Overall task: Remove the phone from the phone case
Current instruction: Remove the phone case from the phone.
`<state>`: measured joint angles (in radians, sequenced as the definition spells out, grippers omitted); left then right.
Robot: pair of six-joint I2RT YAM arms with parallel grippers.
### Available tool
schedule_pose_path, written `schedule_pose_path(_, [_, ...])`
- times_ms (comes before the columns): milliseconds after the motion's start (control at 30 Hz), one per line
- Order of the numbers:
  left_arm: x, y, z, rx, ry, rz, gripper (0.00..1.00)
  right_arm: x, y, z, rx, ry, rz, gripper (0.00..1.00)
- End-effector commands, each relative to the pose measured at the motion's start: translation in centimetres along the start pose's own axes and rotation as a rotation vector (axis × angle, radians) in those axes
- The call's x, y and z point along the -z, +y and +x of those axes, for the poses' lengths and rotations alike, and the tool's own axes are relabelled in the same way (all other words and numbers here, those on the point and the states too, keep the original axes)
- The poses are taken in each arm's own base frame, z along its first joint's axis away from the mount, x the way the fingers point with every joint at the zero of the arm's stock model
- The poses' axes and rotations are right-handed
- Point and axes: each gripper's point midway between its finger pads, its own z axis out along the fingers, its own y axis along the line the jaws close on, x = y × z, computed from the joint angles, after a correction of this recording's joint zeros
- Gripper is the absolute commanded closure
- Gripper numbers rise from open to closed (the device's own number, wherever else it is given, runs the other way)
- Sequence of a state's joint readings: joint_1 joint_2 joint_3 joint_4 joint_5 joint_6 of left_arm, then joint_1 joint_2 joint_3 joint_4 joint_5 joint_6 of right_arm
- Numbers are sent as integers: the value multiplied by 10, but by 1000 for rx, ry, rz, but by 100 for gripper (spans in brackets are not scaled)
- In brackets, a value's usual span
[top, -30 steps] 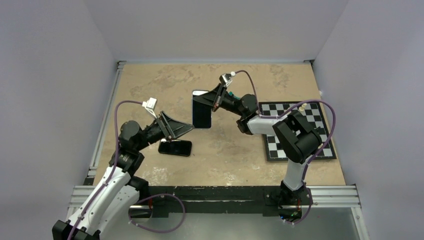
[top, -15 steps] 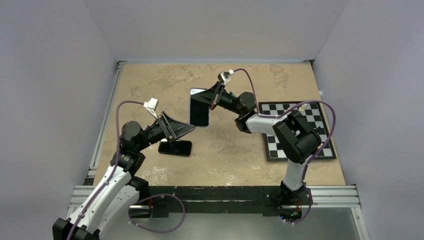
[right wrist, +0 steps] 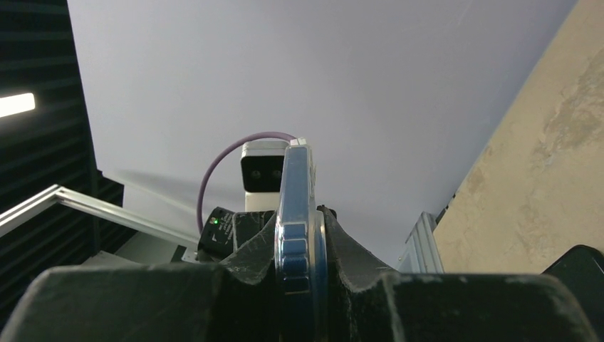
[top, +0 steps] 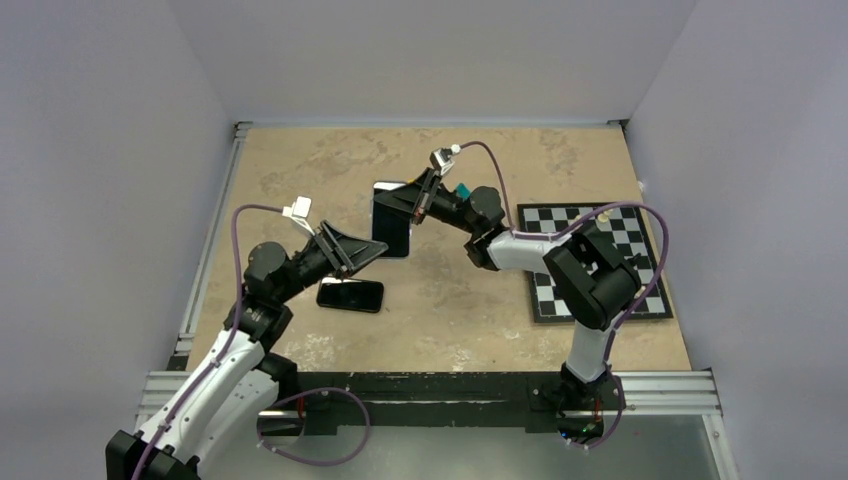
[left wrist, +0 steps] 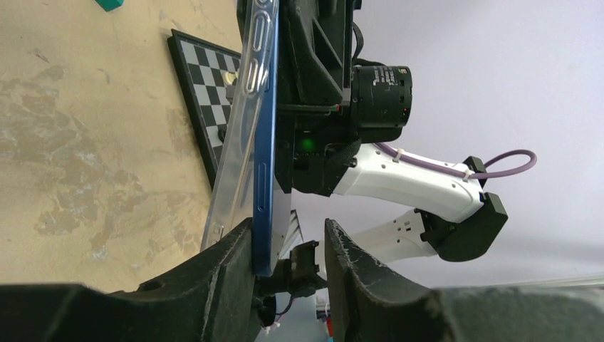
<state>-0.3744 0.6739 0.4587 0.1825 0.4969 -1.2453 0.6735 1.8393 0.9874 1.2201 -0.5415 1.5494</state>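
A blue phone (top: 392, 232) in a clear phone case (left wrist: 238, 142) hangs edge-up above the table. My right gripper (top: 418, 203) is shut on its far end; in the right wrist view both fingers press the cased phone (right wrist: 295, 206). My left gripper (top: 378, 252) straddles the phone's near end. In the left wrist view the left finger (left wrist: 228, 263) lies against the blue edge (left wrist: 262, 157), while the right finger (left wrist: 349, 263) stands apart with a gap, so that gripper (left wrist: 288, 249) is open. The case edge sits slightly off the phone body.
A second, black phone (top: 350, 294) lies flat on the table under the left gripper. A checkerboard mat (top: 600, 260) covers the right side under the right arm. A small teal object (top: 462, 190) sits near the right wrist.
The right arm has carried the phone leftward toward the left gripper, whose fingers now reach around its near end. The left jaws have narrowed slightly.
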Motion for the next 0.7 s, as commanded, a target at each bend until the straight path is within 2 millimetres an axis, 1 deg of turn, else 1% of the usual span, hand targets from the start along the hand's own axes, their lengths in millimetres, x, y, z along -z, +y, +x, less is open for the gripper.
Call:
schedule_pose_path(0, [-7,2,-26,-17,-142,17,60,-1,69,17,80,46,-150,100])
schedule_pose_path(67, [-12,-4,-25,-24,-120,41,68,0,63,20,86,61,-126,100])
schedule_pose_path(133, [-15,-8,-23,-34,-85,50,79,1,59,24,95,87,-111,100])
schedule_pose_path(267, [-16,-13,-22,-54,-76,69,93,5,53,31,125,130,-81,100])
schedule_pose_path(333, [-16,-16,-23,-70,-72,73,97,7,56,33,141,141,-90,100])
schedule_pose_path(367, [-15,-19,-22,-79,-69,80,100,8,58,34,151,149,-99,96])
schedule_pose_path(400, [-14,-20,-22,-86,-69,79,100,10,59,35,161,161,-104,87])
schedule_pose_path(500, [-9,-22,-24,-83,-91,76,100,14,60,38,191,207,-114,67])
schedule_pose_path(600, [-3,-24,-28,-70,-125,59,100,25,60,43,225,252,-139,48])
schedule_pose_path(667, [0,-24,-31,-53,-148,50,100,33,64,47,251,276,-169,32])
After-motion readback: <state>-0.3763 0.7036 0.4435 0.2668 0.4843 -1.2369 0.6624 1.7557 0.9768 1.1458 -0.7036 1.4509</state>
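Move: The phone, still partly in its clear case, is held out nearly level. Its middle lies about 5 cm ahead of the left hand and 2 cm to its right, about 1 cm higher; the case hangs just beneath it. From the right hand, the phone's middle is some 3 cm back and 1 cm to the right. The second phone lies on the table about 9 cm left of the left hand, level with it fore and aft, some 23 cm below. Ease the left gripper about 1 cm forward onto the phone's near end and shut its half-open fingers there, pinching the bare phone with the lower finger between phone and case. Once it holds, keep it nearly still, open the right fingers to let go of the far end, and draw that hand some 3 cm back along the phone, turning it slightly counter-clockwise. ##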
